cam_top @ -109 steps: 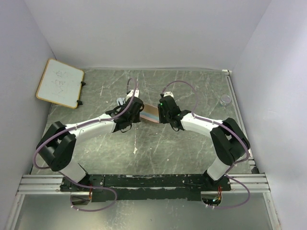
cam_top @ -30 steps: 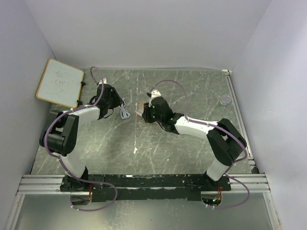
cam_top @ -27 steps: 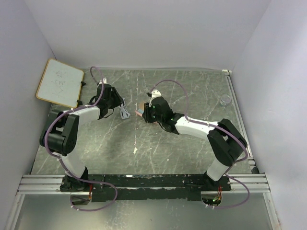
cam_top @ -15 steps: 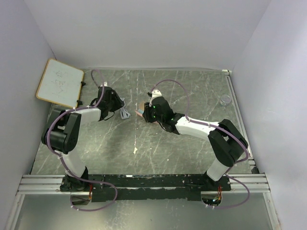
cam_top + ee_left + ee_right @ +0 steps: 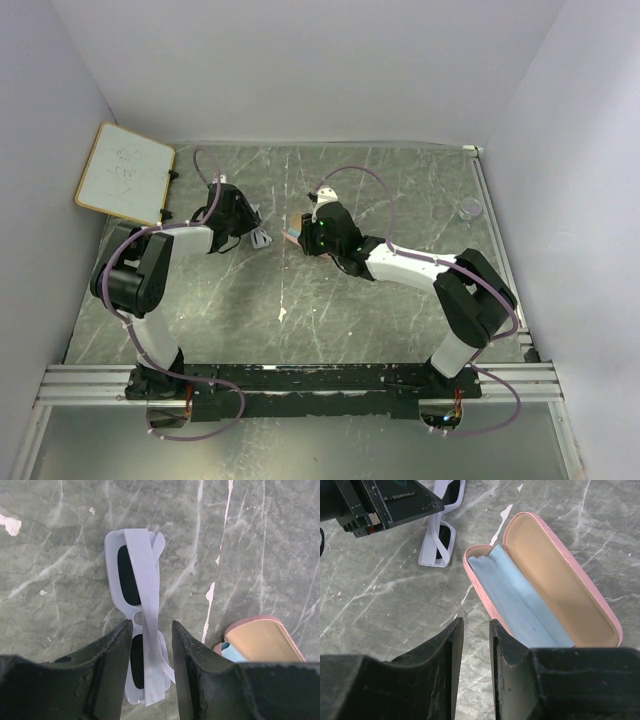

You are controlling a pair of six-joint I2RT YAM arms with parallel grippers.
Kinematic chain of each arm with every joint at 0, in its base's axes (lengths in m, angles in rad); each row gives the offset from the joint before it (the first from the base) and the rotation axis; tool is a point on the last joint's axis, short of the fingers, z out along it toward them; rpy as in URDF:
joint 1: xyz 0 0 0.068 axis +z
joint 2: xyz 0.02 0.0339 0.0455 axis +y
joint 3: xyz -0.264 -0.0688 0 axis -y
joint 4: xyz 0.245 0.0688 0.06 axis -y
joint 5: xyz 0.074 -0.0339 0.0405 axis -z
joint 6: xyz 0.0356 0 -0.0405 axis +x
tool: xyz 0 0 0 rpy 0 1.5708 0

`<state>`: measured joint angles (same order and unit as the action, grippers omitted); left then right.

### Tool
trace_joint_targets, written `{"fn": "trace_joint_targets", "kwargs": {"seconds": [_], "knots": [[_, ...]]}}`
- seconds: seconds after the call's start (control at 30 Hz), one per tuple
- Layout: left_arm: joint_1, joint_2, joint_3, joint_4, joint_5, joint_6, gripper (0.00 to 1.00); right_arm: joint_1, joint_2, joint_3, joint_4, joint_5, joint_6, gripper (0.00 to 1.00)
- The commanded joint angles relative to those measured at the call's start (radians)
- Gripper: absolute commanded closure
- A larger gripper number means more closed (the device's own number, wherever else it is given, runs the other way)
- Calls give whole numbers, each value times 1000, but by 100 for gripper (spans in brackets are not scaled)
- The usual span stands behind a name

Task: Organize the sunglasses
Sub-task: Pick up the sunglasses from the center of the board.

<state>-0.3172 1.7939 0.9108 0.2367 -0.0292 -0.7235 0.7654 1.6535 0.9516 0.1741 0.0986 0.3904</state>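
Observation:
The sunglasses [image 5: 136, 605], pale whitish with dark lenses and arms folded, lie flat on the table. My left gripper [image 5: 151, 627] stands open astride their near end, one finger on each side. In the top view the sunglasses [image 5: 261, 238] sit just left of the pink case [image 5: 292, 235]. The case [image 5: 560, 580] lies open with the pale blue cloth [image 5: 520, 600] inside it. My right gripper [image 5: 475, 625] hovers at the case's near left wall. Only a narrow gap shows between its jaws, with bare table in it. The sunglasses [image 5: 440, 540] lie beyond the case's end.
A whiteboard [image 5: 125, 172] leans at the back left corner. A small clear round object [image 5: 470, 208] sits near the right wall. Walls close in the table on three sides, and a metal rail [image 5: 300, 385] runs along the near edge.
Since the earliest frame both grippers moved a little left near the table's middle. The left moved to the sunglasses, the right shifted left with the case. In the last second the left gripper edged right and its jaws narrowed slightly.

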Motion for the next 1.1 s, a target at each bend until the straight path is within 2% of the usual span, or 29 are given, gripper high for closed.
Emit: {"fn": "trace_joint_targets", "kwargs": {"seconds": [0.0,0.13,0.33,0.53,0.7,0.87,1.07], "knots": [[-8,26,6,18,23,-11,52,1,-33,-11,9,22,-7,73],[-9,41,12,26,28,-11,52,2,-29,-10,5,23,-8,73],[-8,50,10,48,35,-13,59,2,-33,-17,2,27,-9,73],[-10,48,16,60,47,-14,60,4,-27,-16,1,27,-8,73],[-11,46,18,70,57,-12,68,2,-23,-11,-3,29,-7,73],[-15,56,28,72,61,-10,70,3,-26,-14,-4,32,-7,73],[-24,53,32,65,56,-6,84,2,-33,-22,-3,41,-9,73]]}}
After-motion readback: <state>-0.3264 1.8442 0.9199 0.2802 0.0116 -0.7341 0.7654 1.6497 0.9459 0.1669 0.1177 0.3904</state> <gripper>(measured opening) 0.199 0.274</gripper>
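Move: The folded sunglasses lie almost under the half-open left fingers, their middle about 1 cm ahead, 1 cm to the left and some 2 cm below, with the long side running roughly fore and aft. The open pink case stands to the right, its middle about 14 cm right of that hand and 2 cm back; the blue cloth lies in its near half, some 13 cm right and 4 cm back. From the right hand the sunglasses are roughly 12 cm left, 6 cm ahead and 8 cm down. The left hand sinks about 1.5 cm, fingers straddling the upper folded temple arm of the sunglasses just behind their middle, then stops going down and eases about 1 cm to the right, towards the case. As it does so the fingers close from about half open until both tips pinch the temple arm from its left and right sides, the wrist hardly turning. ##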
